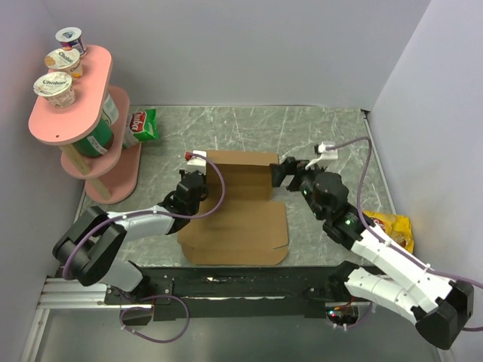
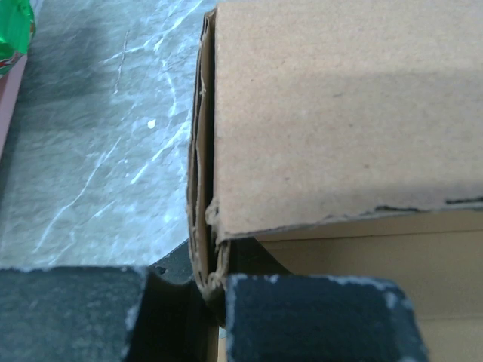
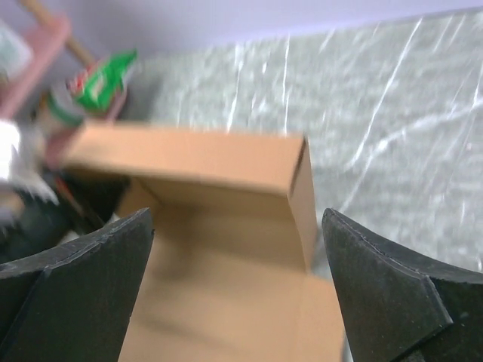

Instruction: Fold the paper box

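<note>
The paper box [image 1: 238, 234] is brown corrugated cardboard in the middle of the table. Its near panel lies flat and its far part is folded up into walls. My left gripper [image 1: 194, 183] is at the box's left wall. In the left wrist view the gripper [image 2: 213, 290] is shut on the wall's layered edge [image 2: 202, 226], beside the raised panel [image 2: 339, 113]. My right gripper [image 1: 281, 172] is at the box's right side, open and holding nothing. In the right wrist view its fingers [image 3: 392, 294] stand wide apart, with the box's upright corner [image 3: 298, 188] just ahead.
A pink three-tier stand [image 1: 72, 102] with yogurt cups is at the far left, with a green packet [image 1: 143, 125] beside it. A yellow packet [image 1: 394, 226] lies at the right, by my right arm. Purple walls close in the table at the back and right.
</note>
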{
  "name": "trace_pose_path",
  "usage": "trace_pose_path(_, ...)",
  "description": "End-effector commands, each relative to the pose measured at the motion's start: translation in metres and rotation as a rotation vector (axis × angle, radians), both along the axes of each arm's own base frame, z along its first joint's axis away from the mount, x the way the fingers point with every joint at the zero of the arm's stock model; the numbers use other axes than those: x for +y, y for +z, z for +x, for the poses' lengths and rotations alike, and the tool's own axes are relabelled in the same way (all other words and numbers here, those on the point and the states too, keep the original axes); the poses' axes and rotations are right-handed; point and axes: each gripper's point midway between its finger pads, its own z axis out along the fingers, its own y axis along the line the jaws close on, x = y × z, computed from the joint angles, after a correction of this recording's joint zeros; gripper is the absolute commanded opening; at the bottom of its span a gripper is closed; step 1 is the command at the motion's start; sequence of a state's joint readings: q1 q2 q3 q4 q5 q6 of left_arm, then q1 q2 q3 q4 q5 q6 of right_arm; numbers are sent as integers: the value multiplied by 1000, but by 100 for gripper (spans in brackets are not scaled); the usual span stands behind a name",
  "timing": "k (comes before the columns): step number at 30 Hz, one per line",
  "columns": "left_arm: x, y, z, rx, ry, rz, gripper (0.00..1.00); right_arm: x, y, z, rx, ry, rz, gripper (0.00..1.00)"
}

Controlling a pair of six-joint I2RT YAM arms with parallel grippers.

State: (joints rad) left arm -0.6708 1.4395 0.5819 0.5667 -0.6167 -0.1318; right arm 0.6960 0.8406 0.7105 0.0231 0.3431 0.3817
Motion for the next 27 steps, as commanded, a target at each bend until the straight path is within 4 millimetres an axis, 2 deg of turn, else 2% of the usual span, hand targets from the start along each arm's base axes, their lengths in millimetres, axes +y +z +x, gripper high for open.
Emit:
trace_pose_path(1,-12,19,12,-109,-18,-87,1,5,28,33,-68,-89,27,99)
trace_pose_path(3,-13,17,12,-118,-23,-104,1,11,29,51,-100,-127,13,100)
trace_pose_path(9,-21,0,11,-85,-53,-131,1,32,35,84,-208,-204,-28,100)
trace_pose_path(15,-24,-10,3,-55,-82,-154,3,43,26,100,-229,-222,-81,99)
trace_pose_path(17,-23,-13,0,-46,-88,-156,8,43,21,102,-226,-230,-100,100)
trace_pose_path(21,-23,-16,-7,-33,-103,-180,24,46,-3,107,-192,-228,-156,99)
trace_pose_path(22,-24,-14,-9,-35,-112,-187,35,47,-6,108,-185,-228,-165,100)
trace_pose_path(23,-23,-16,-11,-29,-112,-188,43,46,-10,109,-179,-233,-174,100)
trace_pose_path(24,-23,-16,-12,-26,-116,-191,45,47,-17,109,-169,-231,-187,99)
trace_pose_path(27,-24,-14,-18,-24,-138,-206,62,48,-26,112,-153,-230,-214,100)
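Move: The right hand, open, has the right end of the box's raised top flap about 7 cm ahead, 1 cm left and 14 cm below. From the same hand, the flap's left corner is some 8 cm ahead and 23 cm left, and the flat front panel 12 cm left, 1 cm back, 25 cm below. The left hand pinches the left wall, with the flap's left corner 3 cm ahead and its right end also 23 cm right. Right hand, open, swings about 11 cm forward-left over the flap's right end; left sinks some 3 cm, opening. ##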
